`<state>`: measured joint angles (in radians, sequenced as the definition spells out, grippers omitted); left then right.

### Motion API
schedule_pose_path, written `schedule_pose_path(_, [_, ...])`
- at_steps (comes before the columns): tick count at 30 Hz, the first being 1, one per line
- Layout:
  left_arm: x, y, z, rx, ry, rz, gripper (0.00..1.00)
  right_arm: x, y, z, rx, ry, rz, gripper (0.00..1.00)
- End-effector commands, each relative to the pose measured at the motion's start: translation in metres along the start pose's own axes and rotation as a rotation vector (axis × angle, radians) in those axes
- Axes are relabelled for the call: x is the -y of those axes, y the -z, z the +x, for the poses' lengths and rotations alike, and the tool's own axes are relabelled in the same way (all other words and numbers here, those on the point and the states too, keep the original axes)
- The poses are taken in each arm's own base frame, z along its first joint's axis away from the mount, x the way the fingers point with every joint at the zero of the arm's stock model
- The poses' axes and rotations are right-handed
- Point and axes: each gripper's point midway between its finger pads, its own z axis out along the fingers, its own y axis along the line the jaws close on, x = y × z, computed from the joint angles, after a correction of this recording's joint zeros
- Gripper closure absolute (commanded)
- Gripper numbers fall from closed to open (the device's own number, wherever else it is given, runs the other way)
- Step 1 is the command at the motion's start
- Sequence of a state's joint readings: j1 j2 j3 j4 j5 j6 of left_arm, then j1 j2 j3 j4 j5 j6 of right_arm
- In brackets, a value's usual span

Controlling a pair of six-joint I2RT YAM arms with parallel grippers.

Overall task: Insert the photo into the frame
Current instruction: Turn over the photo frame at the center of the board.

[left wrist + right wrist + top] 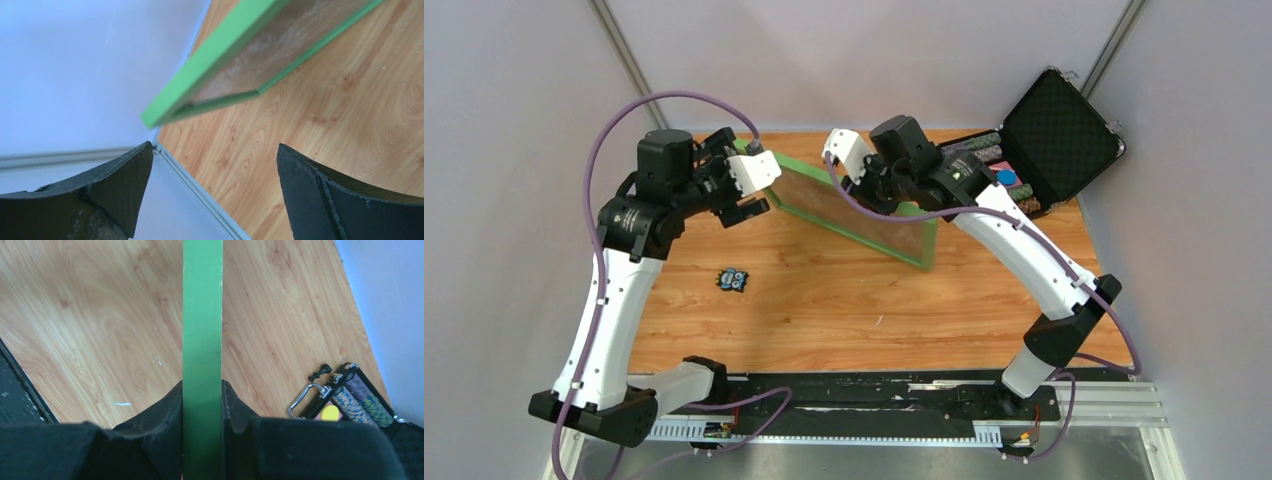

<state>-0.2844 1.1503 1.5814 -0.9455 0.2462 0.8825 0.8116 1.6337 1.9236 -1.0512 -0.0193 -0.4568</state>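
Observation:
The green frame (pixel 927 245) stands on its long edge on the wooden table, running from back left to front right. A brown, mottled panel (pixel 854 207) fills its opening; it looks like the photo, but I cannot tell for sure. My right gripper (pixel 864 188) is shut on the frame's top rail, and the right wrist view shows the green rail (pixel 202 315) pinched between both pads. My left gripper (pixel 752 192) is open and empty beside the frame's left end. In the left wrist view the frame's corner (pixel 220 50) is ahead of the fingers, apart from them.
A small blue-and-black object (pixel 733 279) lies on the table, front left of the frame. An open black case (pixel 1034 130) with rows of chips sits at the back right, and shows in the right wrist view (pixel 350 400). The table's back-left edge and wall are close to the left gripper.

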Motion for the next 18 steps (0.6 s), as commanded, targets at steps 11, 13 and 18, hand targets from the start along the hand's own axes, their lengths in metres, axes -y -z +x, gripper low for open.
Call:
schedule_pose_path(11, [-0.009,-0.004,0.052,-0.076,0.232,-0.088,0.00,0.094,0.023,-0.034,0.204,-0.388,0.069,1.00])
schedule_pose_path(13, [-0.007,-0.007,0.055,-0.077,0.249,-0.077,0.00,0.105,0.022,-0.025,0.206,-0.447,0.048,1.00])
schedule_pose_path(18, [0.001,-0.016,0.064,-0.083,0.273,-0.051,0.00,0.128,0.020,-0.001,0.210,-0.593,-0.002,1.00])
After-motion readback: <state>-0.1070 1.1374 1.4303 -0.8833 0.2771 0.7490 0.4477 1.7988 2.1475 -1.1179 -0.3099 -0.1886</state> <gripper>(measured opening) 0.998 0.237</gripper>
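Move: The right hand already grips the photo frame by an upper edge. The frame's middle hangs about 6 cm ahead, 5 cm to its left and 11 cm below, and the clear board centre is some 4 cm ahead, 2 cm left and 29 cm down. The chip case stands roughly 24 cm ahead, 27 cm right and 27 cm lower. From the empty left hand the frame's middle lies about 4 cm ahead, 18 cm right and 16 cm down. Keep the right gripper shut on the frame's edge and swing it some 8 cm forward and 5 to 6 cm right, away from the left hand, rolling and tipping the wrist down as it turns clockwise, around 30 degrees altogether. Meanwhile draw the wide-open left gripper about 5 cm left, then down as far, clear of the frame, turning it a little counter-clockwise. ##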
